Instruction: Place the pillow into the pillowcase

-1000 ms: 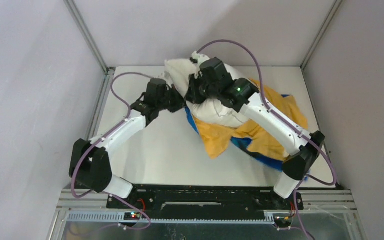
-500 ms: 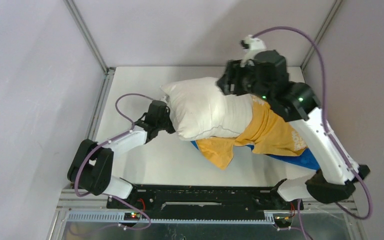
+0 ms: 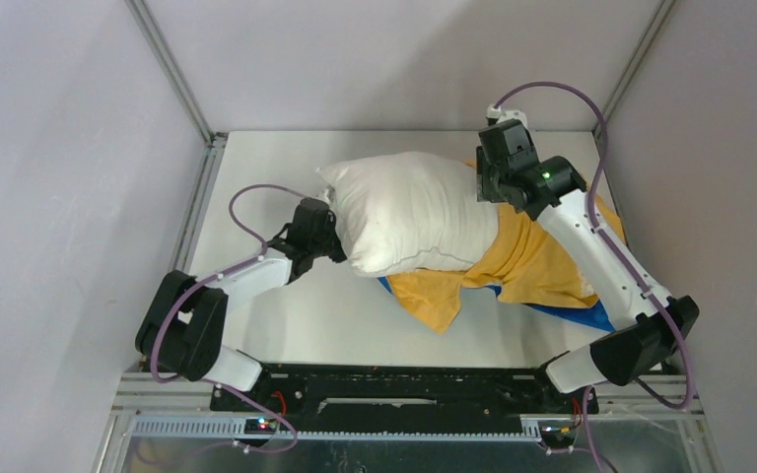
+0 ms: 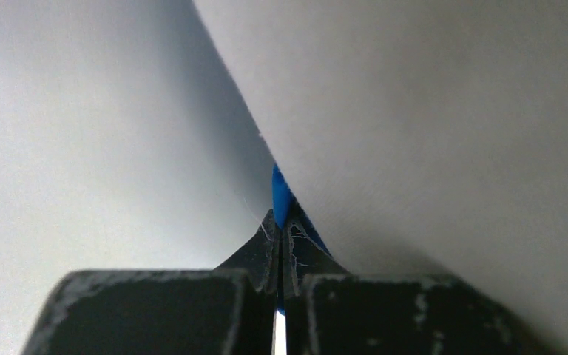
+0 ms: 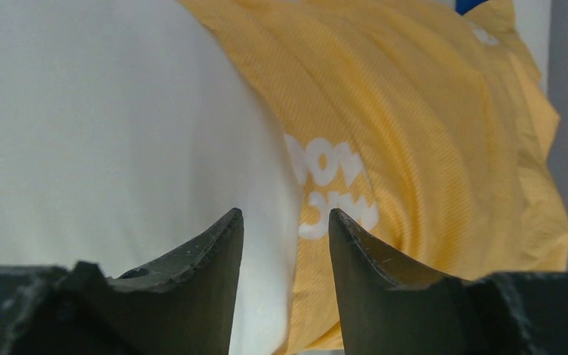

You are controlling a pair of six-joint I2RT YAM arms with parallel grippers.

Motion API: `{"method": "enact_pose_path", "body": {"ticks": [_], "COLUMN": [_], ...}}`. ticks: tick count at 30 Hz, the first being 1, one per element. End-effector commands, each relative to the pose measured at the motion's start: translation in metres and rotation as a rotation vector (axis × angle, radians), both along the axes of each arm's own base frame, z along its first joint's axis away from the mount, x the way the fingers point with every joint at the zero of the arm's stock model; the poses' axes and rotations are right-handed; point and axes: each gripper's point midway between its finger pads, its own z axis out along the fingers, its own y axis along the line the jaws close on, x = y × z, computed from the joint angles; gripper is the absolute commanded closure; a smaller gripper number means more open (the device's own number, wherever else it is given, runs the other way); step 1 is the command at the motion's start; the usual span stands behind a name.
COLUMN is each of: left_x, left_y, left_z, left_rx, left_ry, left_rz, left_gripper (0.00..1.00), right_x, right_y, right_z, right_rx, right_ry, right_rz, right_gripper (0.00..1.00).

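The white pillow [image 3: 404, 212] lies across the middle of the table, its right end on or inside the mouth of the orange pillowcase [image 3: 532, 258]. The case's blue side [image 3: 577, 313] shows underneath. My left gripper [image 3: 338, 248] sits at the pillow's lower left corner, shut on a blue edge of the pillowcase [image 4: 279, 194], with the pillow [image 4: 451, 111] bulging beside it. My right gripper [image 3: 483, 185] hovers open over the pillow's right end. Between its fingertips show the pillow [image 5: 103, 133] and the lettered pillowcase [image 5: 429, 133]; the right gripper [image 5: 285, 218] holds nothing.
The white table [image 3: 286, 315] is enclosed by grey walls with metal corner posts [image 3: 172, 74] at the back. A black rail [image 3: 404, 389] with the arm bases runs along the near edge. Purple cables [image 3: 552, 91] loop above both arms.
My right gripper let go of the pillow, opened, swung back and right, then came down at the pillow's right end. The pillow dropped flat onto the pillowcase. The left arm came down and slightly toward the near side.
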Motion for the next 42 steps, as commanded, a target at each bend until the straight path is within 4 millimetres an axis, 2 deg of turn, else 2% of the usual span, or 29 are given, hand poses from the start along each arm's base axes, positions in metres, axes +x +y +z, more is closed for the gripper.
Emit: {"method": "enact_pose_path", "body": {"ticks": [1, 9, 13, 15, 18, 19, 21, 23, 25, 26, 28, 30, 31, 32, 34, 35, 37, 40, 42], "left_x": [0.004, 0.004, 0.005, 0.005, 0.006, 0.007, 0.01, 0.013, 0.015, 0.015, 0.017, 0.016, 0.015, 0.012, 0.004, -0.004, -0.011, 0.0, 0.009], "left_y": [-0.007, -0.007, -0.008, -0.008, -0.008, -0.009, -0.011, -0.015, -0.019, -0.02, -0.022, -0.021, -0.017, -0.014, -0.006, 0.002, 0.015, 0.017, 0.01], "left_z": [0.014, 0.016, 0.018, 0.022, 0.028, 0.033, 0.045, 0.065, 0.095, 0.111, 0.157, 0.218, 0.251, 0.289, 0.365, 0.41, 0.461, 0.51, 0.534], "left_rx": [-0.032, -0.024, -0.028, -0.028, -0.027, -0.028, -0.026, -0.03, -0.026, -0.022, -0.04, -0.064, -0.075, -0.104, -0.159, -0.193, -0.239, -0.303, -0.342], "left_ry": [-0.067, -0.071, -0.073, -0.079, -0.092, -0.1, -0.122, -0.156, -0.207, -0.232, -0.313, -0.417, -0.474, -0.539, -0.669, -0.748, -0.841, -0.909, -0.928], "left_rz": [-0.031, -0.038, -0.04, -0.041, -0.045, -0.048, -0.057, -0.072, -0.085, -0.09, -0.097, -0.09, -0.077, -0.066, -0.035, -0.011, 0.047, 0.111, 0.115], "left_gripper": [1.0, 1.0, 1.0, 1.0, 1.0, 1.0, 1.0, 1.0, 1.0, 1.0, 1.0, 1.0, 1.0, 1.0, 1.0, 1.0, 1.0, 1.0, 1.0], "right_x": [0.021, 0.043, 0.051, 0.054, 0.053, 0.05, 0.035, 0.016, 0.001, -0.001, 0.003, 0.013, 0.021, 0.026, 0.032, 0.033, 0.03, 0.012, -0.01], "right_y": [-0.02, -0.022, -0.028, -0.029, -0.013, -0.002, 0.031, 0.063, 0.084, 0.085, 0.077, 0.058, 0.043, 0.032, 0.006, -0.004, -0.02, -0.018, -0.012], "right_z": [0.014, -0.01, -0.006, 0.004, 0.023, 0.036, 0.062, 0.096, 0.125, 0.135, 0.14, 0.13, 0.126, 0.124, 0.135, 0.145, 0.18, 0.243, 0.29], "right_rx": [-0.07, -0.111, -0.142, -0.146, -0.114, -0.089, -0.001, 0.077, 0.139, 0.169, 0.196, 0.216, 0.235, 0.259, 0.32, 0.346, 0.419, 0.569, 0.657], "right_ry": [-0.079, -0.027, -0.05, -0.069, -0.089, -0.098, -0.119, -0.172, -0.221, -0.235, -0.242, -0.211, -0.2, -0.201, -0.23, -0.256, -0.333, -0.485, -0.6], "right_rz": [-0.082, -0.095, -0.125, -0.133, -0.098, -0.067, 0.034, 0.125, 0.197, 0.206, 0.189, 0.144, 0.111, 0.089, 0.04, 0.022, 0.01, 0.08, 0.143], "right_gripper": [0.52, 0.57, 0.64, 0.74, 1.0, 1.0, 1.0, 1.0, 1.0, 1.0, 1.0, 1.0, 1.0, 1.0, 1.0, 1.0, 1.0, 1.0, 1.0]}}
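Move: The right hand hangs open just above the pillowcase's orange rim: the stretch it goes for is about 4 cm ahead, 2 cm to its right and 4 cm down. From this hand the pillow's middle is some 15 cm left, about level ahead and 14 cm down; the heaped pillowcase lies 10 cm right, 4 cm back and 20 cm down. The left hand already pinches blue cloth; the rim is some 32 cm right, 8 cm ahead and 13 cm above it, the pillow's middle 17 cm right, 9 cm ahead and slightly above. Forward and slightly down, about 5 cm, the right hand reaches to the orange rim and shuts its fingers on it, then swings up and left before sweeping back right, still rising, to end some 15 cm above its start. The left hand waits, keeping its pinch on the blue cloth, then whips it almost straight up about 44 cm, its fingers tipping up some 40 degrees. ##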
